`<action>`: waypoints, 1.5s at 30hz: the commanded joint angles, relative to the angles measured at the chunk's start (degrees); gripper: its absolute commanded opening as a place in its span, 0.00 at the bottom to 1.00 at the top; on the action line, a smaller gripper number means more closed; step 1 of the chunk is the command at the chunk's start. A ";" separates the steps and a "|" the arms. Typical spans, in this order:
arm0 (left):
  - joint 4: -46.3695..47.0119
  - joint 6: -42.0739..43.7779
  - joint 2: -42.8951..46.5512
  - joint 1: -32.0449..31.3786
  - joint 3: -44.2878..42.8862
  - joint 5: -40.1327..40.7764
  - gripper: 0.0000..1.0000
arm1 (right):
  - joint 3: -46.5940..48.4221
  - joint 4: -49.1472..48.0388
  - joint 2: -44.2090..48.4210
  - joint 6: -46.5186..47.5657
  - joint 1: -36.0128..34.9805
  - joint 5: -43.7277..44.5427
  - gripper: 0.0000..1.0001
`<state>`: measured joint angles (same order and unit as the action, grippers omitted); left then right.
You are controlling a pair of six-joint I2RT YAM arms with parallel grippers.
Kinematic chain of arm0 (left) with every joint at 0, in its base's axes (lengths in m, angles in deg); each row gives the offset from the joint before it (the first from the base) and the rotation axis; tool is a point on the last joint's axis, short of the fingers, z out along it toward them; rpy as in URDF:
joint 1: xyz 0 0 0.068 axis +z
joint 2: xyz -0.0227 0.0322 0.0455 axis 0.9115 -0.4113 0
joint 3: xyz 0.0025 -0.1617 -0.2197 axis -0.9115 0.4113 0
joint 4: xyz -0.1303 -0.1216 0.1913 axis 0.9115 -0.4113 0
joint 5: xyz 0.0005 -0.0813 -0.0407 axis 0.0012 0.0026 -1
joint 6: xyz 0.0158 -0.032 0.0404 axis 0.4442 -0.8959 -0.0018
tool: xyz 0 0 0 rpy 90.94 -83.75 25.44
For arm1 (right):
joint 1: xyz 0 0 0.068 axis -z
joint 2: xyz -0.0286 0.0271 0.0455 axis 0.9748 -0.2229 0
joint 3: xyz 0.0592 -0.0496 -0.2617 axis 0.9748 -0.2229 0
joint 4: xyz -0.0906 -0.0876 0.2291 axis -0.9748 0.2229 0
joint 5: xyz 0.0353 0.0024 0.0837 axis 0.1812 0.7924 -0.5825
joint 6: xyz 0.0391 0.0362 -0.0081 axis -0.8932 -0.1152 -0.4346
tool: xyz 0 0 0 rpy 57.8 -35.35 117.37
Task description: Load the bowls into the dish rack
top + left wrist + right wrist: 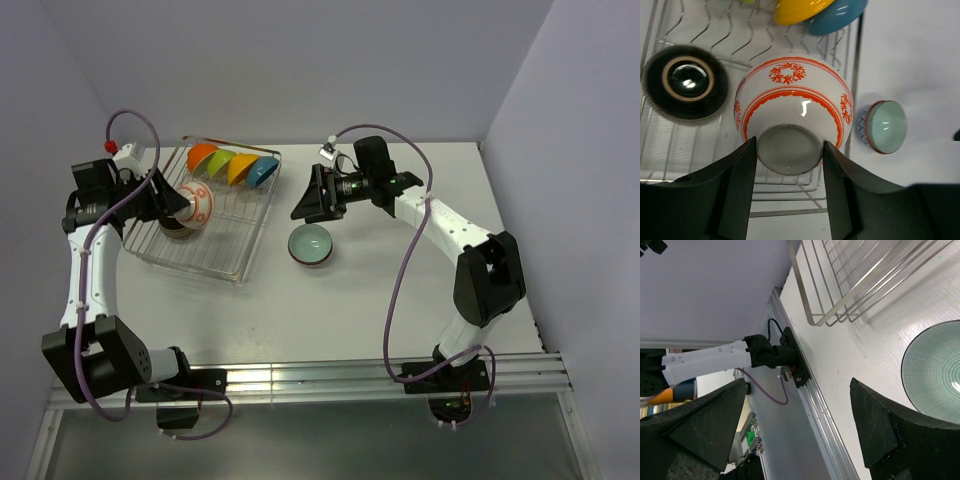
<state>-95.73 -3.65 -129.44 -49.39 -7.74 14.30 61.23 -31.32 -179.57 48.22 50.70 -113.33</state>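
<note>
My left gripper (pixel 176 203) is shut on the foot of a white bowl (pixel 792 100) with orange patterning, held on its side over the dish rack (pixel 262 215). Its fingers (pixel 742 175) press both sides of the foot ring. Orange (pixel 203 158), green (pixel 222 163), yellow (pixel 241 168) and blue (pixel 263 172) bowls stand on edge along the rack's far side. A dark bowl (pixel 685 82) lies upside down in the rack. A pale teal bowl (pixel 311 245) sits upright on the table right of the rack. Just above and beyond it, my right gripper (pixel 302 198) hangs open and empty.
The right wrist view shows the rack's corner (pixel 800 285), the teal bowl (pixel 935 370) at the right edge and the table's metal front rail (pixel 815 405). White walls close in the table at the back and both sides.
</note>
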 commanded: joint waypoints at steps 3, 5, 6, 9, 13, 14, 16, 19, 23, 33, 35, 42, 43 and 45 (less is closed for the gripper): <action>-4.51 12.10 -3.77 0.47 -3.12 7.61 0.00 | 2.67 2.99 2.02 4.01 0.05 -0.33 0.92; -5.13 13.09 -4.92 0.38 -3.29 9.19 0.00 | 2.94 3.60 1.94 4.80 0.05 -0.50 0.92; -5.30 13.79 -6.14 0.38 -3.47 9.81 0.00 | 2.94 4.13 1.85 4.98 0.05 -0.42 0.92; -5.92 15.11 -8.25 0.47 -4.17 11.30 0.00 | 3.12 4.84 1.67 5.77 0.05 -0.50 0.92; -7.93 16.96 -11.07 0.38 -5.40 12.89 0.00 | 2.94 5.19 1.58 6.13 0.05 -0.50 0.92; -8.46 17.05 -12.03 0.47 -5.67 13.33 0.00 | 3.03 5.36 1.50 6.30 0.05 -0.50 0.92; -8.91 18.10 -12.66 0.47 -5.76 14.82 0.00 | 3.20 5.63 1.15 6.56 0.05 -0.68 0.92; -10.22 19.60 -13.45 0.47 -5.93 15.88 0.00 | 3.64 6.42 0.71 6.91 0.05 -0.85 0.92; -12.42 21.80 -14.41 0.47 -6.11 15.79 0.00 | 4.17 7.21 0.18 7.53 0.05 -1.21 0.92; -15.32 24.61 -13.19 0.38 -6.37 13.07 0.00 | 3.99 7.65 -0.35 7.44 0.05 -1.65 0.92; -15.67 25.14 -13.19 0.30 -5.93 12.98 0.00 | 3.91 7.39 -0.44 7.18 0.05 -1.73 0.92; -15.24 25.32 -15.03 -0.23 -4.70 18.24 0.00 | 3.91 7.65 -0.79 7.27 0.05 -2.00 0.92; -15.15 25.23 -15.12 -0.32 -4.79 18.86 0.00 | 3.91 7.82 -0.79 7.18 0.05 -1.91 0.92; -14.45 24.79 -15.47 -0.23 -4.61 20.27 0.00 | 4.17 8.09 -0.79 7.44 0.05 -1.91 0.92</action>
<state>-111.73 20.53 -144.85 -49.46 -11.13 31.92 62.72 -23.40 -180.03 54.65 50.70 -114.12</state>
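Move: The left hand still pinches the patterned bowl by its foot; the free spot in the near-left part of the dish rack lies about 16 cm below, 5 cm to the left and a centimetre back. The upside-down dark bowl sits some 7 cm ahead of this hand, 5 cm left and 19 cm below, and the orange bowl about 20 cm ahead, 3 cm left and 17 cm below. From the right hand the spot is roughly level ahead, 32 cm left and 15 cm down. Keeping its pinch on the patterned bowl's foot, the left hand sinks about 12 cm into the near-left part of the dish rack while shifting some 6 cm left, and its wrist turns about 30 degrees so the fingers point more steeply down. Most of the drop comes quickly at the start; then it creeps lower and eases about 2 cm back, bringing the bowl down close beside the near side of the dark bowl. ##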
